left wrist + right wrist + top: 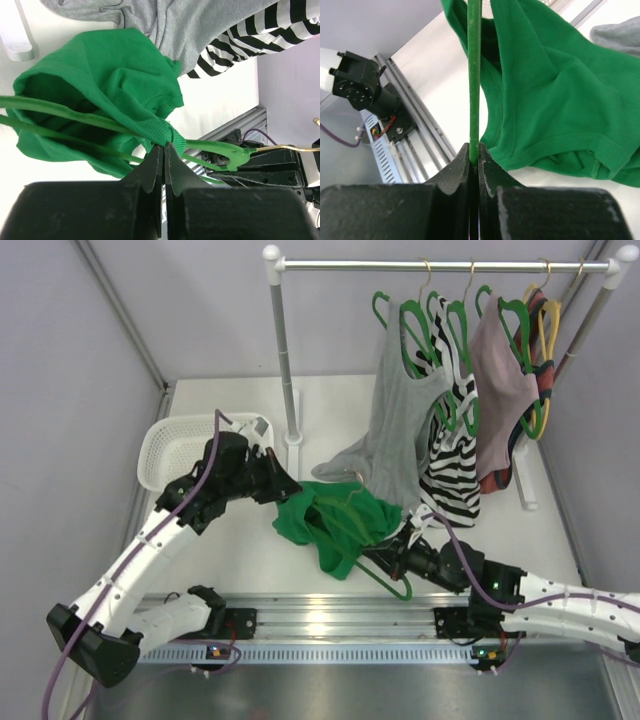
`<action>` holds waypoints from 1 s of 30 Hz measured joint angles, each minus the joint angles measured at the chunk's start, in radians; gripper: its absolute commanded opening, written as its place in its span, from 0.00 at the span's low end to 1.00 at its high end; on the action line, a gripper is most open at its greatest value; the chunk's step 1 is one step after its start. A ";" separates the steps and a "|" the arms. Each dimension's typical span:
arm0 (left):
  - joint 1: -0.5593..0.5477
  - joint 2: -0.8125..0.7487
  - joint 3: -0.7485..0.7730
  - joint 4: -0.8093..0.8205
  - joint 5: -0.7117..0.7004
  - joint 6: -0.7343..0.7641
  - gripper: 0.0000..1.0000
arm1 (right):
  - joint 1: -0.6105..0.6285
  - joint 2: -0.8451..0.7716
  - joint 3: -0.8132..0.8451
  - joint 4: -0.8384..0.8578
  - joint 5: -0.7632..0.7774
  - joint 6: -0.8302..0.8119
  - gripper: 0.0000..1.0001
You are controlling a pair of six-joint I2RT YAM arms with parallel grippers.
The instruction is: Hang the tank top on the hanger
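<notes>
The bright green tank top (335,520) is bunched in the middle of the table, draped partly over the green hanger (388,578). My left gripper (290,487) sits at the top's left side. In the left wrist view it (165,146) is shut on the ribbed hem of the tank top (115,85), with the hanger's arms (60,112) passing through the fabric and its gold hook (292,148) at the right. My right gripper (402,558) is shut on the hanger. In the right wrist view its jaws (474,156) pinch the hanger's thin bar (474,75) beside the tank top (555,90).
A white basket (165,448) stands at the back left. The clothes rack (440,265) at the back carries a grey tank top (400,430), a striped top (455,468), a mauve top (500,380), several green hangers and a yellow hanger (549,322). The rack's pole (283,360) stands behind the left gripper.
</notes>
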 measured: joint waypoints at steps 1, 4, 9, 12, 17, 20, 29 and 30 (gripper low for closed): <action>0.000 -0.005 0.000 -0.003 -0.003 0.000 0.00 | 0.003 0.006 0.000 0.010 0.011 -0.007 0.00; 0.000 -0.013 0.000 -0.011 -0.016 0.005 0.01 | 0.017 0.021 0.000 0.028 0.039 -0.025 0.00; 0.000 -0.014 0.023 -0.061 -0.107 0.055 0.18 | 0.037 0.031 0.000 0.060 0.058 -0.043 0.00; 0.000 -0.013 0.029 -0.068 -0.141 0.087 0.19 | 0.046 0.032 0.000 0.071 0.060 -0.050 0.00; 0.001 -0.012 0.030 -0.061 -0.156 0.128 0.31 | 0.056 0.063 0.000 0.091 0.060 -0.051 0.00; 0.001 -0.006 0.040 -0.061 -0.158 0.158 0.43 | 0.066 0.075 0.000 0.095 0.063 -0.051 0.00; 0.001 -0.129 0.041 0.023 -0.020 0.251 0.57 | 0.072 0.087 0.001 0.095 0.071 -0.056 0.00; -0.001 -0.143 0.039 0.051 0.009 0.257 0.58 | 0.072 0.092 0.001 0.095 0.071 -0.058 0.00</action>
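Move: The left fingers still pinch the tank top's strap, with one arm of the hanger just beneath it; the hanger's middle is some 13 cm to the right, 9 cm back and 6 cm lower. The tank top spreads on the table about 10 cm right of this hand, level with it and 18 cm below, and the grey top's tail is about 17 cm right and 15 cm ahead. From the right hand, holding the hanger, the tank top lies around 10 cm ahead, 7 cm left and 12 cm below. Opening its fingers, the left hand lets go of the strap above the hanger's arm, easing about 3 cm to its left and slightly forward with its left side rolling up. It then lifts some 6 cm, drawing back a little, away from the tank top and hanger, while its fingertips swing up roughly 20 degrees. The right hand keeps its grip on the hanger, drifting about a centimetre left. ##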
